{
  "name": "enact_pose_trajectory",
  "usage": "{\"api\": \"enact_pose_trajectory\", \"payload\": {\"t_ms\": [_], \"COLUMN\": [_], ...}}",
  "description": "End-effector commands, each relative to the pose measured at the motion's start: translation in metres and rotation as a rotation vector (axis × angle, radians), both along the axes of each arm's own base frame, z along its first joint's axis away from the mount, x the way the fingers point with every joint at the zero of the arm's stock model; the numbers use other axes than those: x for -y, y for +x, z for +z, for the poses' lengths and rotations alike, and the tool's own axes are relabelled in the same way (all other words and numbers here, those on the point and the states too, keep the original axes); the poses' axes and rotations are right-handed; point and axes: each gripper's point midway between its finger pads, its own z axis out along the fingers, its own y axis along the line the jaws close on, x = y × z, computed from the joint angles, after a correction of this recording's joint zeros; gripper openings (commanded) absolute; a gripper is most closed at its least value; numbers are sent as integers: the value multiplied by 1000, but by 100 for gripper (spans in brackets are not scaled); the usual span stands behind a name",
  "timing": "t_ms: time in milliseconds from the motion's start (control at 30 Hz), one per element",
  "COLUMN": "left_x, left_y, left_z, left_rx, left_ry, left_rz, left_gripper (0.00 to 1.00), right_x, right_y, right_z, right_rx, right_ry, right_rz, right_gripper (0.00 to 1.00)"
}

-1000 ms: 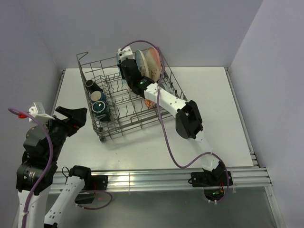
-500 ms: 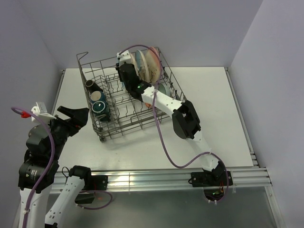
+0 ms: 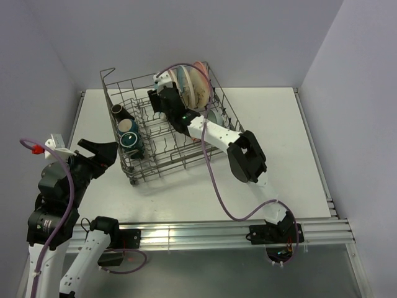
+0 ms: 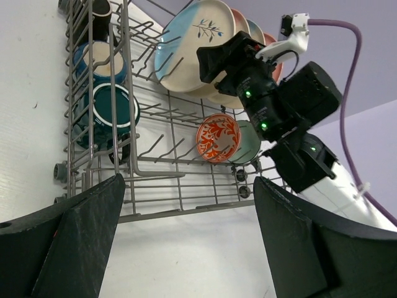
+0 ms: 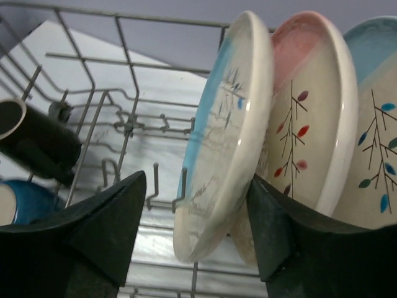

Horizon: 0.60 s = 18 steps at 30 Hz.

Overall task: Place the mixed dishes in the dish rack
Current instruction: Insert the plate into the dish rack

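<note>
The dish rack (image 3: 166, 169) stands at the back left of the table. Four two-tone plates (image 3: 189, 84) stand upright in its far end. My right gripper (image 5: 198, 230) reaches into the rack, open. The blue-and-cream plate (image 5: 226, 136) stands between its jaws, clear of the left finger (image 5: 93, 236) and close against the right one. A pink-and-cream plate (image 5: 304, 112) stands just behind it. Black (image 3: 119, 112) and teal (image 3: 129, 140) mugs lie on the rack's left side. An orange-red bowl (image 4: 218, 136) and a pale green bowl (image 4: 249, 144) sit on its right. My left gripper (image 4: 186, 242) hangs open and empty over the table by the rack's near side.
A blue mug (image 4: 96, 59) lies between the black and teal ones. Rows of upright tines (image 5: 155, 183) fill the rack floor. The right arm (image 3: 245, 158) stretches over the rack's near right corner. Walls close the table at the back and on both sides.
My right gripper has opened and let go of the blue-and-cream plate, which now stands among the tines beside the others. The left arm has shifted only slightly.
</note>
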Motion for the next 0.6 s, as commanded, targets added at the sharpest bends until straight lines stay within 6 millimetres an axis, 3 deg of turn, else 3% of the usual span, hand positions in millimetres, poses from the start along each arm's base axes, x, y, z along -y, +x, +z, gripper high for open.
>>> {"api": "enact_pose_trajectory", "payload": {"t_ms": [0, 67, 100, 167, 200, 367, 467, 567], "left_x": [4, 6, 7, 8, 7, 7, 7, 7], "left_y": [4, 5, 7, 7, 8, 6, 5, 2], "left_z": [7, 8, 8, 8, 10, 15, 17, 19], "left_rx": [29, 35, 35, 38, 46, 60, 65, 80], "left_ry": [-30, -30, -28, -27, -22, -5, 1, -2], "left_rz": [-12, -23, -23, -30, -29, -34, -39, -42], "left_gripper": [91, 91, 91, 91, 91, 91, 91, 91], "right_x": [7, 11, 16, 22, 24, 33, 66, 112], "right_y": [-27, -36, -44, -55, -66, -117, -153, -156], "right_z": [115, 117, 136, 133, 147, 144, 161, 161], "right_rx": [151, 143, 162, 131, 139, 77, 44, -50], "right_ry": [98, 64, 71, 38, 46, -57, -83, -47], "right_rz": [91, 137, 154, 186, 227, 442, 590, 659], "right_gripper": [73, 80, 83, 86, 87, 91, 92, 91]}}
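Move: The just-placed blue-and-cream plate stands at the right hand's part-open fingers, its middle some 5 cm ahead, 1 cm right and 3 cm lower. The pink plate is 4 cm right of it and 1 cm farther out. The black mug lies about 15 cm left of the hand and 4 cm back, the orange bowl 13 cm right and 10 cm back, both some 10 cm lower. From the left hand the blue-and-cream plate is about 36 cm ahead, 12 cm right and 15 cm below. The right hand opens wider and withdraws up about 17 cm and back 14, off the plate, turning 30° counter-clockwise. ##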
